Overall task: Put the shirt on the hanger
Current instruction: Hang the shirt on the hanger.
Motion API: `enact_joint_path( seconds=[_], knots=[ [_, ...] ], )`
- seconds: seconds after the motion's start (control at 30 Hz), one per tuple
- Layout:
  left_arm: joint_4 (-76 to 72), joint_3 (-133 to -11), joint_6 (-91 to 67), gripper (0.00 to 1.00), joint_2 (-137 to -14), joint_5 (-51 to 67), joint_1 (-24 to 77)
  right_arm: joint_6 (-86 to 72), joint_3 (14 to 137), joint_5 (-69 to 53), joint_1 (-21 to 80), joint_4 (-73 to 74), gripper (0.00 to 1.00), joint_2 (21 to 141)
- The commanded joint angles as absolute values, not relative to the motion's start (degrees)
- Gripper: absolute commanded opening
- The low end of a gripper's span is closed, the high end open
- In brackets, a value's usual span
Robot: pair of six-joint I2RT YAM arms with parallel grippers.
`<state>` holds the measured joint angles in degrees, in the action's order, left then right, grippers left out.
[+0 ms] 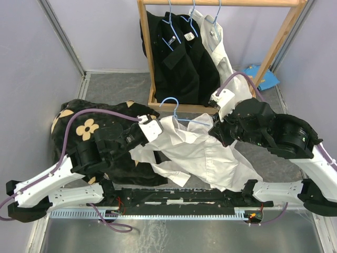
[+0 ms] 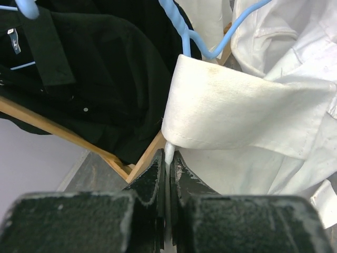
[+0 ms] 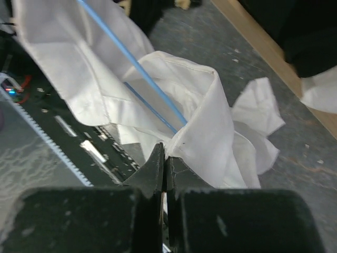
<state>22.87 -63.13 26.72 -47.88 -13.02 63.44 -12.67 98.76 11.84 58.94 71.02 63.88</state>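
Observation:
The white shirt hangs crumpled between both arms, above the table's middle. The light-blue hanger is partly inside it, with the hook sticking up above the collar. My left gripper is shut on the hanger's arm; in the left wrist view the thin arm is between the fingers, with the collar fabric just beyond. My right gripper is shut on the shirt. In the right wrist view, cloth is nipped at the tips and the hanger wire runs inside the shirt.
A wooden clothes rack stands at the back with black shirts and another white shirt on hangers. A black cloth with tan flowers lies at the left. Something blue lies at the back right.

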Motion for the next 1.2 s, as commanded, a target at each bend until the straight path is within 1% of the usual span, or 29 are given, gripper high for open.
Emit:
enact_joint_path(
  seconds=[0.0,0.17,0.27,0.33,0.43,0.57,0.67,0.87,0.97,1.07,1.17],
  knots=[
    [18.4,-62.5,22.0,0.03,-47.5,-13.3,63.2,-17.1,97.2,-1.4,58.8,59.8,0.00,63.2],
    [14.0,-61.3,21.1,0.03,-48.9,-16.1,63.2,-23.7,92.0,-12.9,58.9,47.5,0.00,64.6],
    [10.3,-62.0,23.7,0.03,-50.2,-19.8,63.2,-26.9,90.2,-14.2,58.9,39.7,0.00,64.3],
    [8.1,-63.5,26.3,0.03,-51.5,-22.8,63.2,-26.2,92.9,-10.5,58.9,39.1,0.00,64.5],
    [7.1,-67.4,31.3,0.03,-54.1,-25.7,63.1,-23.0,98.6,0.8,58.8,43.6,0.00,64.7],
    [8.9,-72.7,36.2,0.03,-56.9,-26.2,62.3,-17.9,106.6,18.8,58.9,49.0,0.00,62.4],
    [10.0,-75.7,37.1,0.03,-58.5,-26.0,60.3,-13.9,112.3,25.9,58.9,50.9,0.00,60.5],
    [12.3,-82.9,38.2,0.03,-62.8,-27.2,57.6,-8.0,129.0,32.2,58.9,60.2,0.00,63.5],
    [12.2,-86.3,39.7,0.03,-64.1,-27.7,57.2,-6.0,134.1,34.6,58.8,63.7,0.00,65.6],
    [12.5,-88.9,40.6,0.03,-64.7,-27.2,57.1,-6.0,133.6,34.0,58.8,65.2,0.00,66.2],
    [13.4,-89.3,39.4,0.03,-64.4,-24.4,57.1,-7.6,128.1,30.8,58.8,65.4,0.00,66.2]
  ],
)
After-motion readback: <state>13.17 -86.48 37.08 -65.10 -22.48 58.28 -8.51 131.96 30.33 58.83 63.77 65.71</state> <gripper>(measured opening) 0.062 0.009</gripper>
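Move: Both grippers already pinch the white shirt with the blue hanger tucked inside. The hanger's neck is some 5 cm right of the left fingers, 3 cm ahead and slightly above; from the right fingers it lies about 11 cm left, 5 cm ahead and 3 cm up. The black shirts on the rack hang roughly 24 cm ahead and 8 cm right of the left hand, 10 cm lower; the dark blanket lies 23 cm left of that hand, 3 cm ahead, 34 cm below. Keep both grippers shut on the shirt and toss it up: swing the right hand about 9 cm left towards the left one, then sweep it back right and up, some 20 cm higher than it began, tipping its fingers up. Dip the left hand slightly, then carry it up and forward towards the rack, tilting its fingers up about 15 degrees. ##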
